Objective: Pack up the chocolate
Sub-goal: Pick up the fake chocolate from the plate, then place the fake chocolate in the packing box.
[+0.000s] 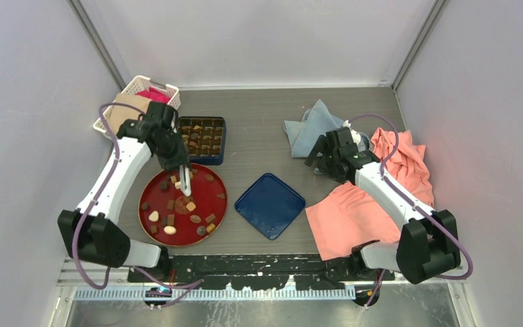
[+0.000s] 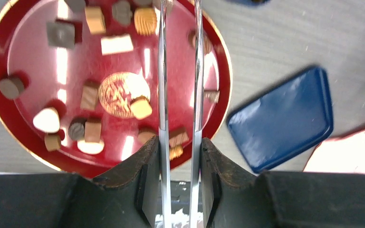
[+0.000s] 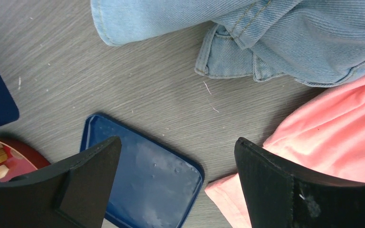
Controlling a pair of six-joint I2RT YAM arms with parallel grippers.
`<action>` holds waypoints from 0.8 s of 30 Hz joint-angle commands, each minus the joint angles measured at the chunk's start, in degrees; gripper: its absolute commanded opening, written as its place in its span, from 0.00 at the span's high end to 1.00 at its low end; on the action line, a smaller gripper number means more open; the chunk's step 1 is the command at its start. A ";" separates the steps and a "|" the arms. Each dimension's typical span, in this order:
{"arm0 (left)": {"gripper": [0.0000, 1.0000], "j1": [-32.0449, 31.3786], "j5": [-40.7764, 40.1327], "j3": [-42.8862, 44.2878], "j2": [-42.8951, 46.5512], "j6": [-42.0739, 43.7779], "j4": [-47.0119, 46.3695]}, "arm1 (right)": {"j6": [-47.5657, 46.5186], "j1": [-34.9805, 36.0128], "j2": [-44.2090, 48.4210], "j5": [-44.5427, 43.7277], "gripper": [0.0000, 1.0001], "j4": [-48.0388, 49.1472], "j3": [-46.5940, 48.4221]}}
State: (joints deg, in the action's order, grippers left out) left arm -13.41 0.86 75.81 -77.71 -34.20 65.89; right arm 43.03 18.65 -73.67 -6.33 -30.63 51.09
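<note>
The chocolate (image 1: 170, 219) lies as several brown, tan and cream pieces scattered on the round red plate (image 1: 145, 197); more pieces fill the compartments of a dark blue box (image 1: 202, 138) behind it. My left gripper (image 1: 175, 162) hangs over the plate's far side, shut on metal tongs (image 1: 186, 181) that point down at the pieces. In the left wrist view the gripper (image 2: 179, 147) squeezes the two tong blades (image 2: 162, 71) close together above the chocolate (image 2: 140, 107); the tong tips run past the frame's top edge. My right gripper (image 1: 319, 159) stands open and holds nothing.
A dark blue lid (image 1: 270, 205) lies flat between the arms. Blue jeans (image 1: 311, 127) and pink cloth (image 1: 354, 218) cover the right side. A white basket (image 1: 136, 95) with pink cloth stands at the back left. The right wrist view shows the lid (image 3: 147, 185) and jeans (image 3: 266, 28).
</note>
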 commanded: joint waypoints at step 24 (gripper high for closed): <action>1.00 10.85 11.85 14.81 -18.29 13.86 0.37 | 1.89 0.21 14.45 -4.32 0.05 -1.73 -5.07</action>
State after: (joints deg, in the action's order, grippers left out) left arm -3.33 11.88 89.21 -96.99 -22.87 63.26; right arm 43.94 18.65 -60.31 -9.37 -33.50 46.76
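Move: The left hand keeps its grip on the silver tweezers. The chocolate box they head for is centred about 8 cm ahead and 3 cm to the right, some 12 cm below. The red plate's middle is roughly 11 cm back, 2 cm left and 14 cm below; the white basket stands about 16 cm ahead, 15 cm left and 11 cm below. From the right hand, the chocolate box lies some 36 cm left, 3 cm ahead and 5 cm below. Keeping the tweezers squeezed, the left hand carries them forward about 9 cm, off the plate's far side and over the near part of the chocolate box, dipping about 4 cm on the way and rising again by half of that; the fingers don't open and the wrist barely turns. The tweezer tips can't be seen. The empty, open right hand lifts about 3 cm while drawing back a little and to its right, away from the box. ##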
